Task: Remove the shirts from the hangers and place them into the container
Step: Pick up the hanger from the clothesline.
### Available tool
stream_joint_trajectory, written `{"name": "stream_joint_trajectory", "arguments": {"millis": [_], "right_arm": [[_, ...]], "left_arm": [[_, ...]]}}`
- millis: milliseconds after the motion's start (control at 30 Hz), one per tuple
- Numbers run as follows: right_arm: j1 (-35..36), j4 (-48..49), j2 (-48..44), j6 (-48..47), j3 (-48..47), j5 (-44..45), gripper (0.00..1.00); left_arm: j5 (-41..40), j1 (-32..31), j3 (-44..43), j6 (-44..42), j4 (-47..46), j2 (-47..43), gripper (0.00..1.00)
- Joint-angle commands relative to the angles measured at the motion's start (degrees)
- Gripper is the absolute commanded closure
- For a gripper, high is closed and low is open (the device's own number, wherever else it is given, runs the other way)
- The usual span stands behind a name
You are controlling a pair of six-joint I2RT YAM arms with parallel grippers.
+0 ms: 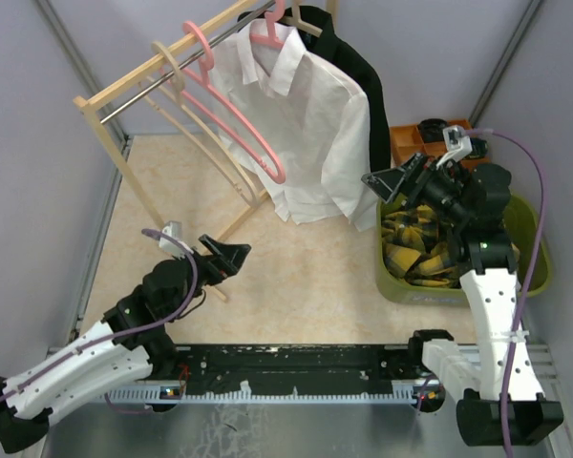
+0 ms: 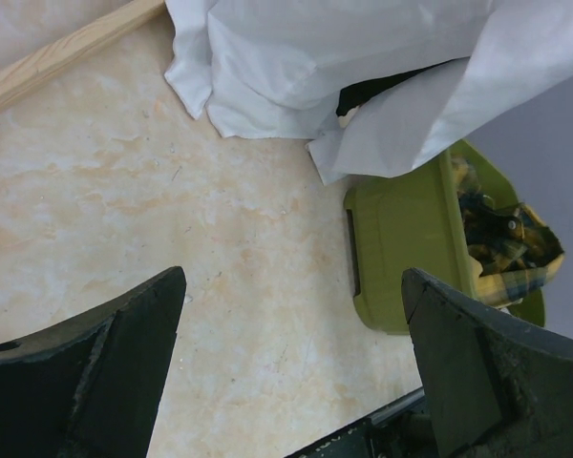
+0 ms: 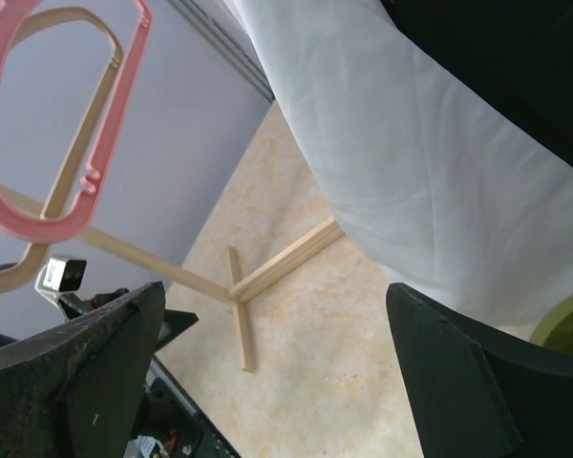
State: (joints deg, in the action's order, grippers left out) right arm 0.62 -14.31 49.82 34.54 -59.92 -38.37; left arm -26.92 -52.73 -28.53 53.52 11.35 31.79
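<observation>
A white shirt [image 1: 306, 134] hangs on a pink hanger [image 1: 267, 33] on the rack, with a black shirt [image 1: 363, 86] behind it. An empty pink hanger [image 1: 239, 110] and an empty beige hanger [image 1: 181, 95] hang further left on the bar. The plaid shirt [image 1: 415, 250] lies in the olive-green container [image 1: 540, 253]. My left gripper [image 1: 227, 256] is open low over the table, left of the shirts, with nothing between its fingers [image 2: 291, 277]. My right gripper [image 1: 382, 183] is open beside the white shirt's [image 3: 401, 143] lower edge, above the container's left end, and holds nothing [image 3: 275, 286].
The wooden rack [image 1: 115, 143] with its metal bar stands across the back left, its foot [image 3: 286, 258] lying on the table under the shirts. An orange tray [image 1: 411, 143] sits behind the container. Grey walls close in on both sides.
</observation>
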Motion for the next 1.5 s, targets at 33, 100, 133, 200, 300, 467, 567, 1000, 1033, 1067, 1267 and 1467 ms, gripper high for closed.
{"name": "stream_joint_trajectory", "arguments": {"millis": [33, 100, 133, 200, 300, 467, 567, 1000, 1033, 1067, 1267, 1467], "right_arm": [[0.2, 0.0, 2.7, -2.1, -7.3, -3.3, 0.01], [0.6, -3.6, 3.8, -4.7, -10.2, 0.8, 0.01], [1.3, -6.0, 4.8, -6.6, -12.0, 2.7, 0.01], [3.4, -11.5, 7.8, -10.5, -17.6, 8.1, 0.01], [9.2, -16.8, 12.9, -14.6, -25.9, 12.8, 0.01], [16.0, -19.1, 18.6, -17.1, -34.2, 21.6, 0.07], [16.9, -19.4, 22.1, -17.4, -37.8, 24.6, 0.09], [17.1, -15.2, 31.6, -16.9, -49.2, 17.4, 0.34], [17.1, -14.5, 31.6, -17.1, -49.0, 16.3, 0.35], [17.2, -13.8, 31.7, -17.2, -48.8, 15.2, 0.35], [17.2, -16.0, 33.3, -20.4, -51.0, 9.8, 0.47], [17.8, -9.7, 32.7, -18.8, -48.7, 9.7, 0.58]], "left_arm": [[-1.1, 0.1, 3.5, -0.1, -2.6, -4.8, 0.01], [-1.2, 0.1, 4.2, 2.1, -2.6, -5.0, 0.01], [-1.4, 0.0, 4.5, 3.5, -2.5, -4.6, 0.01], [-1.2, 0.0, 4.6, 6.2, -1.8, -3.0, 0.01], [0.3, 0.1, 3.1, 7.7, -0.5, 0.0, 0.01], [0.5, 0.0, 0.0, 7.2, 1.6, 3.6, 0.01], [0.2, 0.1, -0.7, 6.2, 2.5, 3.7, 0.01], [-0.1, 0.1, -0.1, 5.9, 3.7, 1.2, 0.01], [-0.1, 0.0, -0.1, 6.0, 3.8, 1.2, 0.01], [-0.2, 0.1, 0.0, 6.1, 3.6, 1.2, 0.01], [0.5, 0.0, 0.4, 6.3, 2.0, 2.0, 0.01], [1.1, 0.0, 0.7, 6.2, 1.4, 2.9, 0.01]]}}
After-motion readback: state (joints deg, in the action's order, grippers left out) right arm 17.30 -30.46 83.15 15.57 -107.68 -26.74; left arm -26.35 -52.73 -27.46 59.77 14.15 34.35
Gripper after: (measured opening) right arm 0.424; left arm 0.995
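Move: The right hand, empty and open, is going for the right shoulder end of the white shirt on its hanger, about 10 cm ahead, 9 cm to its left and 10 cm up. The dark jacket hangs some 7 cm beyond that end and 6 cm to its right; the empty pink hanger's near tip is 20 cm left of the hand, level ahead, 6 cm higher. The container sits 21 cm right, level ahead and 28 cm below. From the left hand, the shoulder end lies roughly 19 cm ahead, 27 cm right, 25 cm up. The right hand climbs about 10 cm while reaching some 9 cm forward and 7 cm left to the white shirt's right shoulder, rolling its left side down about 15 degrees and tipping its fingertips up. Its fingers close to under half open around the shoulder edge and begin to touch the cloth, while the open left hand sinks about 3 cm, well clear. ##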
